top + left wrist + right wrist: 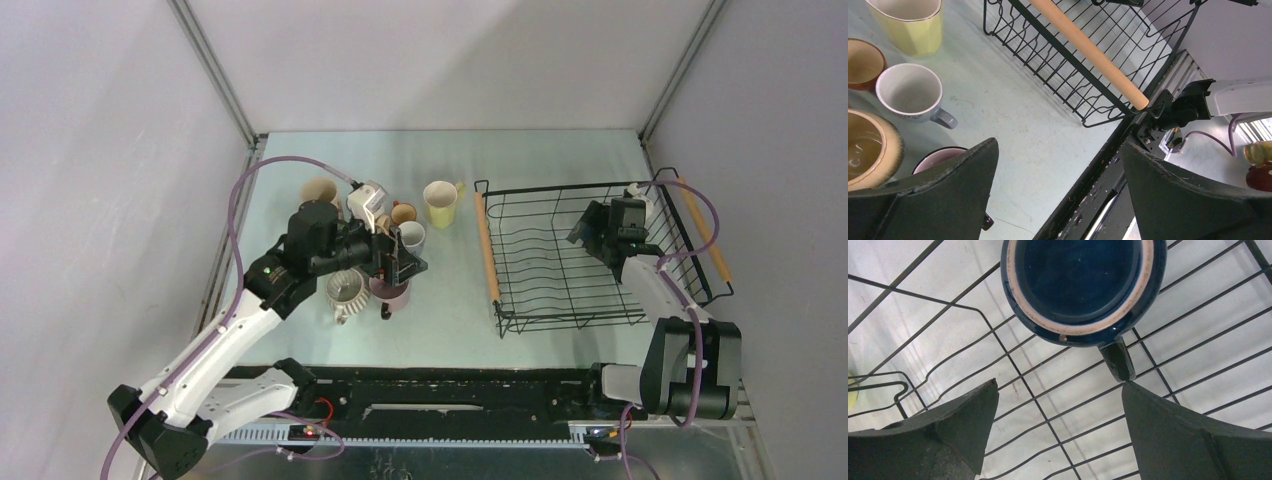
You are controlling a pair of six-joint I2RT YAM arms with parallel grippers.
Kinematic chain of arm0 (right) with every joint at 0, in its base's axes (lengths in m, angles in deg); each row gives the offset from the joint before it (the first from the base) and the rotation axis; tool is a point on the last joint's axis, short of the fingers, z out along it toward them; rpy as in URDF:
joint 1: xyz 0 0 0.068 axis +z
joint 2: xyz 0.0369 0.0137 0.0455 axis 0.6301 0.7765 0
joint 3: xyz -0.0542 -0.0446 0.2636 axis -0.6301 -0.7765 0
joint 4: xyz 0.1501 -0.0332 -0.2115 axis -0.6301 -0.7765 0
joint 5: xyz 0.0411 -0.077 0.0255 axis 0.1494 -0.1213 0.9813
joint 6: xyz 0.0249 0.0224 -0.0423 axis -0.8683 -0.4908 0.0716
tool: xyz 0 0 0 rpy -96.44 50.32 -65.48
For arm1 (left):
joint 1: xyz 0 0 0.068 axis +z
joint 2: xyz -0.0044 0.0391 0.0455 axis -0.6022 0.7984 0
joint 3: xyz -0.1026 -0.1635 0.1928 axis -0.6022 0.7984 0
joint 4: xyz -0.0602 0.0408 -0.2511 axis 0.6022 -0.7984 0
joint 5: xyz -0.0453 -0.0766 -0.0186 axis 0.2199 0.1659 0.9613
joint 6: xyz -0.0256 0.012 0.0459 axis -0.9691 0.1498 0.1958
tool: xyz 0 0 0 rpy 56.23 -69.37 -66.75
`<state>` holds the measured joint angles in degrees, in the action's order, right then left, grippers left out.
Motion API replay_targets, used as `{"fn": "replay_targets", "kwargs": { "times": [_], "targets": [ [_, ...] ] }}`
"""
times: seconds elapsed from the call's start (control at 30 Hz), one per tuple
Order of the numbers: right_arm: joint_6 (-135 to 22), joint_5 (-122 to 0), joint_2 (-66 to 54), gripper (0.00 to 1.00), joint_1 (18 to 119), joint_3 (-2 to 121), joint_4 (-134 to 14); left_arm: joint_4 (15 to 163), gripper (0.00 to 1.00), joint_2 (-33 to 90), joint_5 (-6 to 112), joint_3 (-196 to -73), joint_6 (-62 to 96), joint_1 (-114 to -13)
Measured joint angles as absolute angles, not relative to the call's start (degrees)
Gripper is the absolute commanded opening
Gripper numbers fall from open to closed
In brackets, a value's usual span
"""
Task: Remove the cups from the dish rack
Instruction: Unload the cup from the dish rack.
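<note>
The black wire dish rack [545, 262] stands on the right of the table. My right gripper [585, 232] hangs open inside it. In the right wrist view a dark blue cup [1083, 285] lies on the rack's wires [1035, 400] just ahead of the open right gripper [1059, 385], its handle [1118, 360] close to the right fingertip. Left of the rack stand several cups: pale yellow [440, 203], tan [320, 190], grey [411, 236], cream ribbed [346, 290], mauve [390, 293]. My left gripper [405, 262] hovers open and empty above them, over bare table [1059, 145].
The rack's wooden rod handle [1088, 50] runs along its left side, with a second one [705, 228] on the right. An orange-brown cup [863, 62] stands beside the grey one [910, 92]. A black rail [450, 395] lines the near edge, and grey walls close in the table.
</note>
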<state>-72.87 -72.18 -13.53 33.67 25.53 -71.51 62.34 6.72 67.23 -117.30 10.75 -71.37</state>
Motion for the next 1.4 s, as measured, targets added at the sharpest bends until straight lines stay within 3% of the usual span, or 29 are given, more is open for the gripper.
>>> {"fn": "replay_targets", "kwargs": {
  "times": [0.57, 1.13, 1.4],
  "targets": [
    [-70.56, -77.79, -8.28, 0.67, 34.68, 25.73, -71.75, 62.34, 1.0, 7.63, 67.6, -117.3, 10.72, -71.37],
    [-71.47, -82.58, -3.52, 0.54, 37.65, 29.31, -72.63, 62.34, 1.0, 8.6, 68.06, -117.3, 10.66, -71.37],
    [-71.58, -83.85, 0.26, 0.4, 37.58, 30.8, -72.69, 62.34, 1.0, 8.99, 68.23, -117.3, 10.64, -71.37]
  ]
}}
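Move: The blue cup stands upside down in the dish rack, its middle about 5 cm ahead of the right hand, 3 cm to its right and 4 cm lower, with the handle pointing back towards the fingers. The rack's left wooden bar is about 22 cm to that hand's left and level with it; the right bar is some 28 cm to its right and 3 cm ahead. From the left hand the cup lies roughly 17 cm ahead, 45 cm to the right and 22 cm below. Lower the right gripper about 4.5 cm onto the blue cup's handle in two dips, the first drifting right, with a small lift, swing back left and forward nudge between. Let the wrist tip down and lower its left side, some 10 degrees each, and narrow the wide-open fingers to less than half, one on each side of the handle. ##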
